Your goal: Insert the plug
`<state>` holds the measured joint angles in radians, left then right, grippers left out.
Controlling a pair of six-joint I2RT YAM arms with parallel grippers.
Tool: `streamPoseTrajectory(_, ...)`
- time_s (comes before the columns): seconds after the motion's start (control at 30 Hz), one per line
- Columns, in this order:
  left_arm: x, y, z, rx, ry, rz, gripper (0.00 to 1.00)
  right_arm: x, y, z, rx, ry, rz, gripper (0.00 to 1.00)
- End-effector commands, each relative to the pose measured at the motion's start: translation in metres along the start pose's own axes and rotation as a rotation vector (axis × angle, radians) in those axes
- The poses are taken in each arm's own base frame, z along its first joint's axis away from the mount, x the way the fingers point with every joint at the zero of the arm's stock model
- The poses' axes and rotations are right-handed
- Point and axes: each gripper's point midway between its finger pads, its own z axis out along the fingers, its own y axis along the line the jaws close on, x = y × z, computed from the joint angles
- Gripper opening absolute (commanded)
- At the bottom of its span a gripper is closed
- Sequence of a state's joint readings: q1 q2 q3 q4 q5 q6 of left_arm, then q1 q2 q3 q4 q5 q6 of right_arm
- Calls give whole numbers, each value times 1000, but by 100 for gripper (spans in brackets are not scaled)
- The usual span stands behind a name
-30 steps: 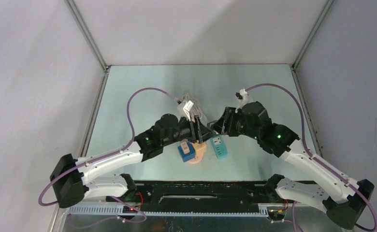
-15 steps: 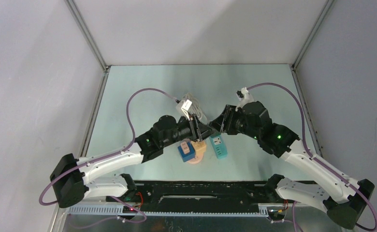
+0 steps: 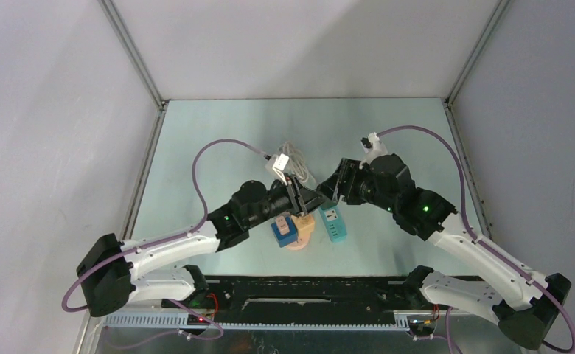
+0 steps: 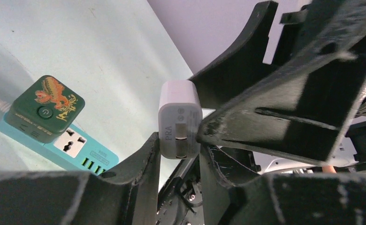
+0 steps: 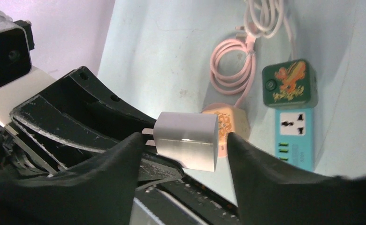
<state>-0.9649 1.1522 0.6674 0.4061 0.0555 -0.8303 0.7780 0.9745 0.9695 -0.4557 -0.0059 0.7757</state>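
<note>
The plug (image 4: pixel 179 119) is a small white charger block with two flat prongs, held in the air between the two arms. My left gripper (image 4: pixel 179 143) is shut on its lower end, a finger pressed against each side. In the right wrist view the plug (image 5: pixel 186 139) hangs between the fingers of my right gripper (image 5: pixel 185 139), which is open, with a clear gap on the plug's right side. Below lies a teal power strip (image 3: pixel 334 223) with a free socket (image 4: pixel 70 139) and a dark green cube adapter (image 4: pixel 45 110) plugged in at one end.
A pink cable coil (image 5: pixel 232 65) lies beyond the strip. A peach-coloured block (image 3: pixel 299 234) and a blue cube (image 3: pixel 284 230) sit just left of the strip, under my left arm. A black rail (image 3: pixel 307 284) runs along the near table edge.
My left gripper has shut on the plug while my right gripper's jaws have spread apart from it. Both arms stay almost in place.
</note>
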Motion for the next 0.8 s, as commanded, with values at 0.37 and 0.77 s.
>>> streamPoseTrajectory(0.37, -20, 33, -25, -134, -42, 289, 0, -12, 15, -54, -311, -49, -564, 100)
streamPoseTrajectory(0.77, 25, -10, -81, 266, 76, 573, 3, 51, 36, -73, -754, 6, -895, 98)
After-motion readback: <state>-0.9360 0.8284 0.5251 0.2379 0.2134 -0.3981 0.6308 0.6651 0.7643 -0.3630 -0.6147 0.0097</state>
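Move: The left hand's pinched white plug sits between the right fingers, only about 1 cm ahead and 1 cm left of the right hand, level with it. From the left hand, the teal strip's open socket lies about 8 cm ahead, 2 cm right; the green adapter 14 cm ahead, 1 cm right; the orange adapter 5 cm ahead, 5 cm left; the blue adapter 2 cm ahead, 11 cm left. All are 20 cm or so below. The right fingers, already loose around the white plug, spread fully open, and that hand draws back about 7 cm and slightly right, clear of the plug, rising a little before sinking again while it swings some 40 degrees counter-clockwise and its fingers tip up. The left hand keeps its pinch on the plug's prong end, dips briefly forward and left, then pulls back and on to the left, ending about 5 cm left and 4 cm back of its start, its wrist tipping up some 20 degrees. ##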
